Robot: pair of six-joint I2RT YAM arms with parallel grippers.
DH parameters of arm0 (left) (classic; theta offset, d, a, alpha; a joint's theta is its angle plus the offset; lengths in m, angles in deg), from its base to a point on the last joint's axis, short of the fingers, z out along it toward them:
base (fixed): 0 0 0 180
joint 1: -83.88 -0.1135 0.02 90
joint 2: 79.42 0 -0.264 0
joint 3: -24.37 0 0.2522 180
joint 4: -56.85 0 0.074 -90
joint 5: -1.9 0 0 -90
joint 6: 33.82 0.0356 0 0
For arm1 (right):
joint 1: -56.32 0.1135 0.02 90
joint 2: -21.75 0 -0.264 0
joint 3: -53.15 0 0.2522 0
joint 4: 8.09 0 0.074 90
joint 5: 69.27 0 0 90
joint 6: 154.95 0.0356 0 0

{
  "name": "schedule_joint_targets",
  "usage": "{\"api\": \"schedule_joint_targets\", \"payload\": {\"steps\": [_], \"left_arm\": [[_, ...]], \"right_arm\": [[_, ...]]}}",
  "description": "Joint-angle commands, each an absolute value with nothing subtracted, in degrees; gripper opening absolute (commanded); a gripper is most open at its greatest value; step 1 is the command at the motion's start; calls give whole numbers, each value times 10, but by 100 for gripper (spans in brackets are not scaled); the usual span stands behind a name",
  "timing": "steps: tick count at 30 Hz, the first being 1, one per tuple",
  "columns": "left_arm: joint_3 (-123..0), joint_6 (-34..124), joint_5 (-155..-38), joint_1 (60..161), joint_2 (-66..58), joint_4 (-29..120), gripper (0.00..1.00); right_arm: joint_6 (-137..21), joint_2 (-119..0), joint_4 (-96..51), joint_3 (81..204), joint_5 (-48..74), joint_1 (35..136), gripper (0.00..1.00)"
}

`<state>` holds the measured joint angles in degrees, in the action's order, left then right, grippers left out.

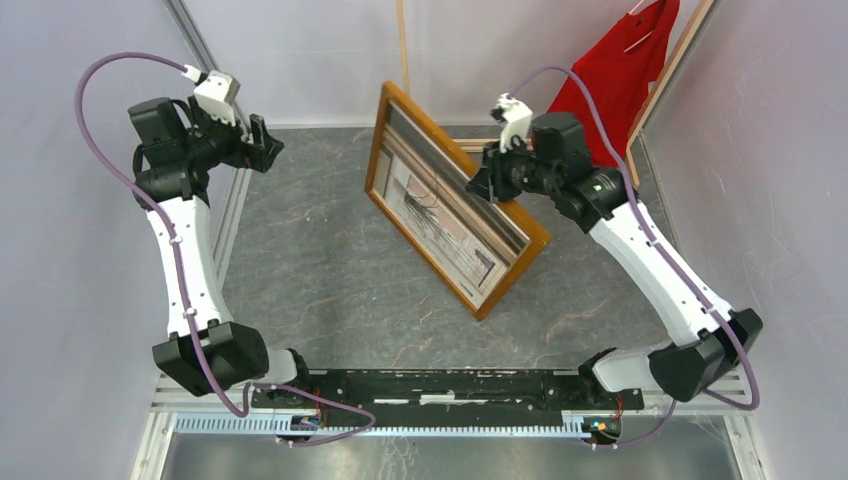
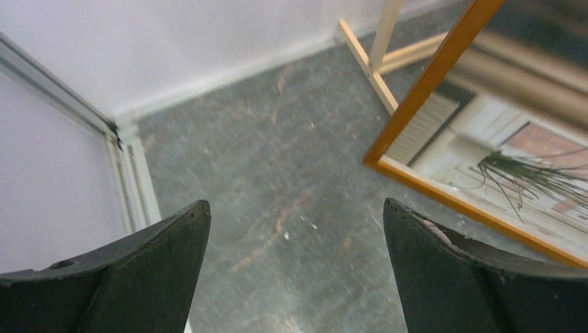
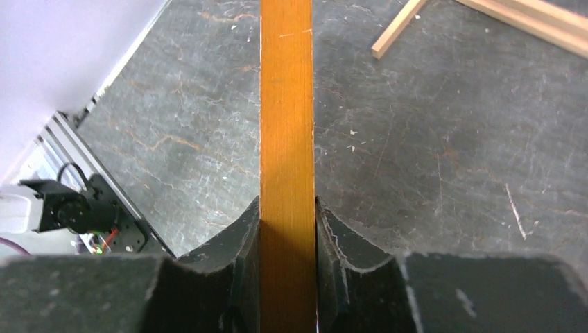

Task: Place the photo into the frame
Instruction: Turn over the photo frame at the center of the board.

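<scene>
The frame (image 1: 376, 145), a large rectangle of orange-brown wood, stands tilted on edge in the middle of the grey table. The photo (image 1: 440, 205), a window print with a spiky plant, sits inside it, facing left. My right gripper (image 1: 487, 182) is shut on the frame's upper long edge; in the right wrist view the orange strip (image 3: 286, 104) runs straight between its fingers (image 3: 288, 208). My left gripper (image 1: 268, 145) hangs wide open at the far left, apart from the frame, nothing between its fingers (image 2: 297, 208). The left wrist view shows the frame's corner (image 2: 423, 83) and the photo (image 2: 513, 166) at right.
A red garment (image 1: 620, 70) hangs at the back right on a pale wooden rack (image 1: 402, 45), whose feet lie on the table (image 2: 378, 55) (image 3: 402, 28). White walls close in the left, back and right sides. A black rail (image 1: 450, 385) runs along the near edge.
</scene>
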<state>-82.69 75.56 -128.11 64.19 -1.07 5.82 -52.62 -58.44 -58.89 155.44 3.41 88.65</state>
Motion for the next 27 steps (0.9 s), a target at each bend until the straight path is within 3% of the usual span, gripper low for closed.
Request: {"api": "schedule_joint_targets", "payload": {"steps": [1, 11, 16, 21, 27], "left_arm": [[-789, 720, -1263, 639, -20, 32, 100], [-687, 722, -1308, 640, -22, 53, 100], [-644, 740, -1338, 640, -24, 52, 100], [-621, 760, -1307, 678, -9, 33, 100], [-601, 775, -1260, 725, 4, 43, 100]], "right_arm": [[-447, -576, -513, 1430, -77, 831, 8], [-435, -492, -519, 1328, -70, 738, 7], [-408, -402, -510, 1205, -23, 732, 6], [-298, -297, -359, 998, 1, 729, 5], [-181, -286, -163, 846, 22, 729, 5]]}}
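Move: The right hand already grips the upper right edge of the photo frame, which hangs steeply tilted, its middle roughly 8 cm left, level fore-and-aft and 13 cm below. The board's middle is about 8 cm back, 5 cm left and 31 cm down; the rack's foot bar is some 16 cm ahead, 12 cm left, equally low. From the empty left hand, the frame's middle is about 8 cm back, 33 cm right, 19 cm lower. Down about 20 cm, also swinging right and back by nearly 10 cm each, the right hand brings the photo frame towards the middle of the board, keeping its pinch on the edge and rolling its wrist some 40 degrees to lay the frame over. The left hand, wide open and touching nothing, sinks too, edging right towards the frame and tipping its fingers down. ##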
